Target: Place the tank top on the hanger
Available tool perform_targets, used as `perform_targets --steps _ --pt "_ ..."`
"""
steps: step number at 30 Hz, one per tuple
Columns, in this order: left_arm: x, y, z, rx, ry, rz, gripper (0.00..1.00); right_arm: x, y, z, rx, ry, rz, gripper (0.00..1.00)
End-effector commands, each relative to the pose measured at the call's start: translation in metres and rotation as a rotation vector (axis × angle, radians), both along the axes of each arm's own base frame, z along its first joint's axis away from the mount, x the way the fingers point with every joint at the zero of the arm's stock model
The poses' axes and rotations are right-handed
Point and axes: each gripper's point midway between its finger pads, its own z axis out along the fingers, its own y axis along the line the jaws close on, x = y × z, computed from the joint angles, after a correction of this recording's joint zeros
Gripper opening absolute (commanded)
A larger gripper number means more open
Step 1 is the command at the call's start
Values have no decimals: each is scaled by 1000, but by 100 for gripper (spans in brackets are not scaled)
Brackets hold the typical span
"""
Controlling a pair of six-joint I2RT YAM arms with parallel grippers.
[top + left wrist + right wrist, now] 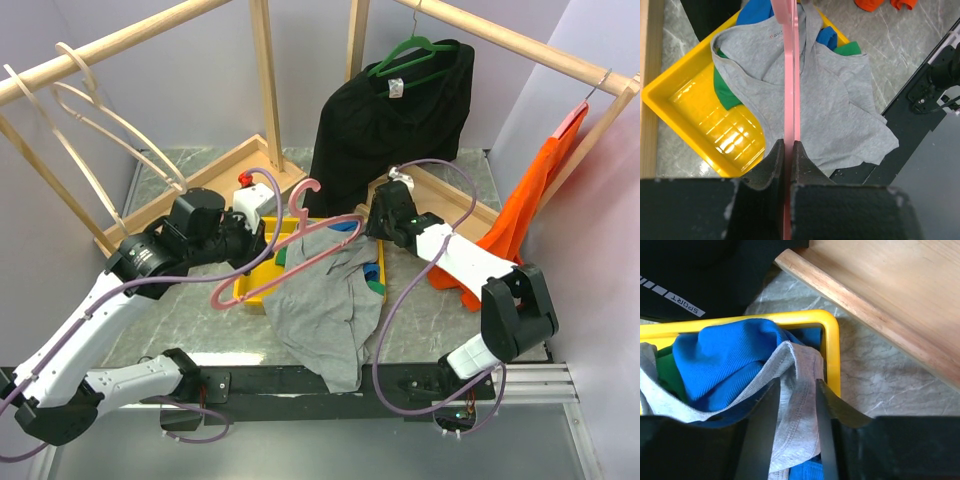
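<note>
The light-grey tank top (pixel 325 300) hangs out of a yellow tray (pixel 250 290), its lower part spread on the table toward the front edge. My left gripper (pixel 268 240) is shut on the thin pink hanger (pixel 300 255), which it holds over the garment. In the left wrist view the hanger (pixel 791 75) runs straight out from the gripper (pixel 788 150) above the tank top (pixel 840 110). My right gripper (pixel 372 225) is at the tray's far right corner. Its jaws (pixel 797 385) stand apart around a grey shoulder strap (pixel 800 405), which fills the gap between them.
The tray (pixel 832 340) also holds a blue garment (pixel 720 355) and a green one (pixel 725 90). A black garment (pixel 395 120) hangs on a green hanger (pixel 415 50) at the back, an orange top (pixel 530 200) at the right, cream hangers (pixel 90 110) at the left. A wooden rack base (pixel 880 305) lies beside the tray.
</note>
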Motion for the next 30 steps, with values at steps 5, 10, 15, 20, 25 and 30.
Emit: perform_targets --steps 5,10,15,20,25,30 --pt "8 -5 19 -15 -67 -20 1 5 -14 21 -23 -70 -49 25" --pt "12 -12 13 -3 -58 -42 1 3 -16 33 -23 -94 -44 0" --pt "20 -18 13 9 -61 -51 1 2 -16 37 -24 -97 -36 0" --pt "23 -24 13 5 -79 -72 1 -2 -14 44 -16 -107 -20 0" --pt "20 -28 8 15 -40 -108 1 -4 -15 63 -20 -145 -20 0" --pt "15 -34 3 15 -7 -145 1 -7 -10 85 -15 -181 3 0"
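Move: The right hand's open fingers already straddle the tank top's right shoulder strap, straight below by about 1 cm. The pink hanger's free end is roughly 5 cm to that hand's left and 3 cm above it; the blue cloth lies some 2 cm ahead and 5 cm left, and the basket's middle about 6 cm back and 13 cm left, both lower. From the left hand, which holds the hanger, the strap is some 15 cm ahead, 20 cm right and 18 cm down. Staying low at first, the right hand shuts its fingers on the tank top's right shoulder strap, then raises the pinched edge about 4 cm, easing slightly back and right. Meanwhile the left hand keeps hold of the hanger and brings its free end to the right, forward and down by roughly 2 cm each way, towards the neck opening under that strap, turning it slightly clockwise. ##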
